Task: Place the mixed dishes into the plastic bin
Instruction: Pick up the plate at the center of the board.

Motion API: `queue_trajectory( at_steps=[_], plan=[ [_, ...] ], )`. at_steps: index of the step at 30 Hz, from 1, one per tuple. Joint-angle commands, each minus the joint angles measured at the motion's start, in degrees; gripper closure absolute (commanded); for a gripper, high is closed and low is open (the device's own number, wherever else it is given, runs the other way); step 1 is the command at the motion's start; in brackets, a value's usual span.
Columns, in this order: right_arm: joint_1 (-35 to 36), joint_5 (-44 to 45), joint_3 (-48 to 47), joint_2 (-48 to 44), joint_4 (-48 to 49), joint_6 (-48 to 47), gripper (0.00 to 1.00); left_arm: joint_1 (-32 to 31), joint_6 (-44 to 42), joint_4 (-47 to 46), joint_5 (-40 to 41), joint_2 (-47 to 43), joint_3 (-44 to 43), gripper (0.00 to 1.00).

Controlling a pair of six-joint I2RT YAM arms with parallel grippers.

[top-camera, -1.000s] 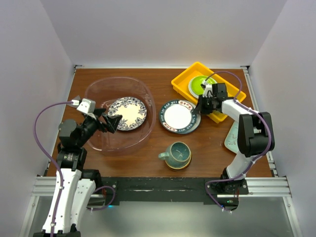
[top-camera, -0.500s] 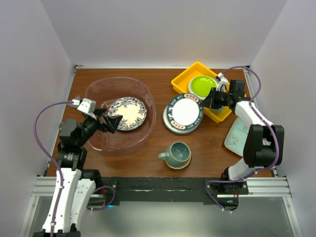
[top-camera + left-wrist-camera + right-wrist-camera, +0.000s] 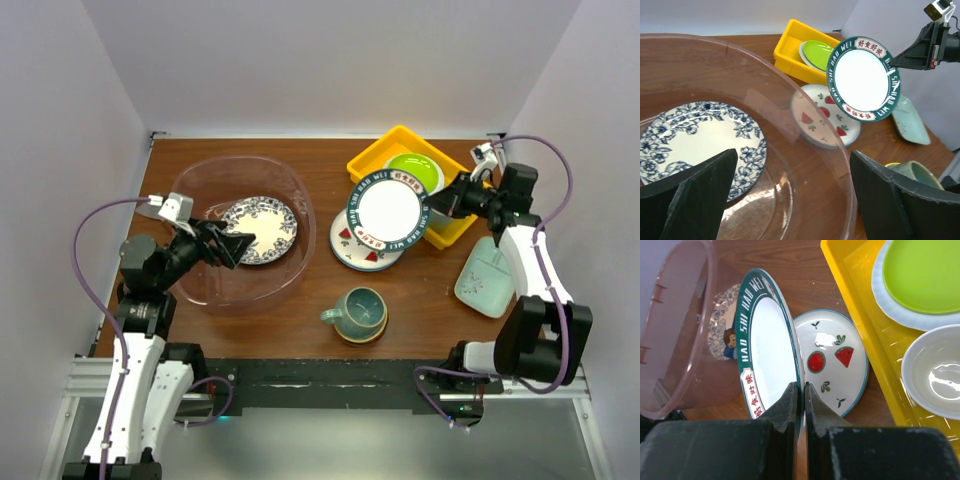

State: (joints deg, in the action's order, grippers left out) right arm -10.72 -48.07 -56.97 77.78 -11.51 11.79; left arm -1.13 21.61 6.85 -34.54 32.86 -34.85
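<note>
My right gripper is shut on the rim of the dark lettered-rim plate and holds it tilted on edge in the air, above the white plate with red fruit that lies on the table. The wrist view shows the fingers pinching that plate. The plastic bin at the left holds the blue floral plate. My left gripper is open and empty over the bin's near side. A teal mug stands on a saucer at the front. A pale mint dish lies at the right.
A yellow tray at the back right holds a lime-green plate and a small white cup. Side walls close in the table left and right. The bin's high wall stands between my left gripper and the raised plate.
My right gripper has lifted the lettered-rim plate off the fruit plate, raised it up and to the right and tipped it on edge. The left gripper has barely moved.
</note>
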Motion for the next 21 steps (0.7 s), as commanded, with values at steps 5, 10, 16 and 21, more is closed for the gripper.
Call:
queue_trajectory(
  at_steps=[5, 10, 16, 21],
  plan=[
    [-3.4, -9.9, 2.0, -9.1, 6.1, 7.1, 1.00, 0.3, 15.0, -6.0, -7.1, 1.2, -2.5, 0.00],
    [-3.6, -11.0, 4.1, -12.7, 8.2, 8.0, 1.00, -1.0, 19.2, -9.2, -6.6, 1.1, -2.2, 0.00],
    [-4.0, -15.7, 7.3, -13.1, 11.2, 8.0, 1.00, -11.5, 20.1, -11.1, 2.4, 2.6, -1.4, 0.00],
    [-4.0, -18.2, 8.8, -13.5, 13.8, 7.3, 1.00, -19.7, 20.5, -13.1, 7.3, 5.7, -0.7, 0.00]
  ],
)
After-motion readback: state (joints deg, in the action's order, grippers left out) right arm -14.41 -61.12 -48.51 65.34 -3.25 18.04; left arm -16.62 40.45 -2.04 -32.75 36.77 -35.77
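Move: The green-rimmed plate is already pinched at its right rim by the right fingers, its middle about 8 cm left, 3 cm back and slightly below that hand. The watermelon plate lies 13 cm left, 1 cm back and 18 cm below; the yellow box 11 cm ahead, 1 cm left, 17 cm below. From the open left hand the held plate is 10 cm ahead, 30 cm right, 8 cm below, the floral plate 13 cm ahead, 1 cm right, 23 cm below. Keeping its pinch on the green-rimmed plate's rim, the right hand draws it back about 5 cm and up by about as much, farther above the watermelon plate, fingers tipping up slightly. Meanwhile the wide-open left hand goes some 7 cm right over the bin towards that plate, rising 3 cm and easing back as it swings clockwise and rolls its left side down about 15 degrees, touching nothing. ##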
